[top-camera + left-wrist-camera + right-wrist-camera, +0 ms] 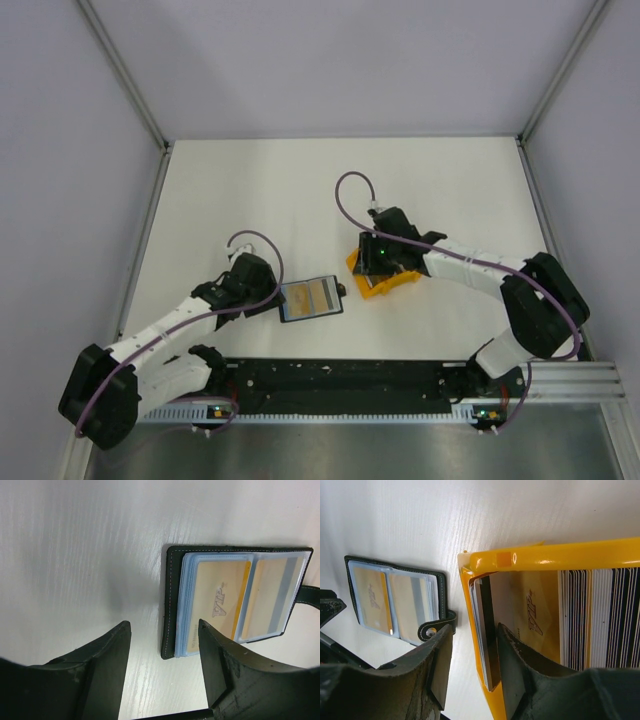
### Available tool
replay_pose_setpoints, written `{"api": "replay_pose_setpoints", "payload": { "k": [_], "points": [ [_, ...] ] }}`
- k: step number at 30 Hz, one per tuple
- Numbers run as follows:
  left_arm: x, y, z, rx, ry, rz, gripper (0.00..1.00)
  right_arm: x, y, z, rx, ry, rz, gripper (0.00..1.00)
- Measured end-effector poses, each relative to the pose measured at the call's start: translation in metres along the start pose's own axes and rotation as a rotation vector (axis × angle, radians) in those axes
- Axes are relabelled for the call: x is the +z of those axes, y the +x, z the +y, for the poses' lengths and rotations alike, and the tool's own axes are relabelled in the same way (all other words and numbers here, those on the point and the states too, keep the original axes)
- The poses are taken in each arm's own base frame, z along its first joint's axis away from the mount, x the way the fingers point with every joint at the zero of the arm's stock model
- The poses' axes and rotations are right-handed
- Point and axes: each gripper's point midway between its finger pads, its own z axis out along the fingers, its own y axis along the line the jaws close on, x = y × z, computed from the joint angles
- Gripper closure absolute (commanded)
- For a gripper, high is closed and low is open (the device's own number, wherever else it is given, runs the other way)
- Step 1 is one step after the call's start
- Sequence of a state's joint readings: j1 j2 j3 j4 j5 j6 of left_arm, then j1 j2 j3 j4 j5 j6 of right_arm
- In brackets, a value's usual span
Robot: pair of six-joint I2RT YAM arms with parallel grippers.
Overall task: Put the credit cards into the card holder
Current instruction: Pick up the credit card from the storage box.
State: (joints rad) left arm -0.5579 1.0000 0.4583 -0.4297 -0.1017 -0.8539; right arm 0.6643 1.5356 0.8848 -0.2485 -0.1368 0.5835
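The card holder point(308, 297) lies open on the table, its black cover point(171, 600) under pale blue sleeves with gold cards in them. My left gripper point(162, 625) is open at its near left corner, one fingertip point(212, 645) over the sleeves and the other on bare table. The credit cards point(600, 620) stand edge-on as dark and silvery stripes in an orange bin point(555, 555), beside a gold card point(535, 610). My right gripper point(472, 629) is open and straddles the bin's wall and a few cards point(482, 630) leaning on it. A gap shows beside the outer finger.
The orange bin point(372, 290) sits just right of the card holder point(395, 602), whose snap strap point(437, 625) points toward it. White enclosure walls and metal posts ring the table, and a black rail runs along the near edge.
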Motion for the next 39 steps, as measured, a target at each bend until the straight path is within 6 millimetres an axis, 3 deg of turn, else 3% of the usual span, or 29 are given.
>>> {"api": "replay_pose_setpoints", "payload": {
  "k": [25,33,36,39],
  "points": [
    [0.001,0.000,-0.003,-0.001,0.010,0.001,0.40,-0.004,-0.005,-0.001,0.015,-0.014,-0.006,0.80],
    [0.002,0.000,-0.003,-0.001,0.009,0.002,0.40,-0.009,-0.009,0.002,0.019,-0.037,-0.014,0.82],
    [0.002,0.000,-0.003,-0.001,0.009,0.002,0.40,-0.010,-0.010,0.003,0.022,-0.043,-0.017,0.91],
    [0.002,0.000,-0.003,-0.001,0.010,0.002,0.40,-0.012,-0.013,0.001,0.029,-0.044,-0.023,0.93]
  ]
}}
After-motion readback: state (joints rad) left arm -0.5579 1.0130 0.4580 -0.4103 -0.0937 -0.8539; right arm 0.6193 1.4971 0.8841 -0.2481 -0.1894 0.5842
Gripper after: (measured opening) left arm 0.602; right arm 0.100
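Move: The credit card at the near-left end of the storage box stands almost between the right fingers, about 1 cm to the right and some 2 cm below, with no distance ahead or back. The box's middle is roughly 5 cm right, 1 cm ahead and 3 cm down. The open card holder lies about 12 cm left, 6 cm back and 5 cm below. From the left hand, the credit card is some 21 cm right and 6 cm ahead, at about its height. Closing steadily from nearly half open to almost shut, the right fingers pinch the credit card at the box's left end by its two faces, the hand at first creeping up barely half a centimetre. It then rises faster, to about 1.5 cm in all, with the card between the fingertips and the wrist's tilt hardly changed. ##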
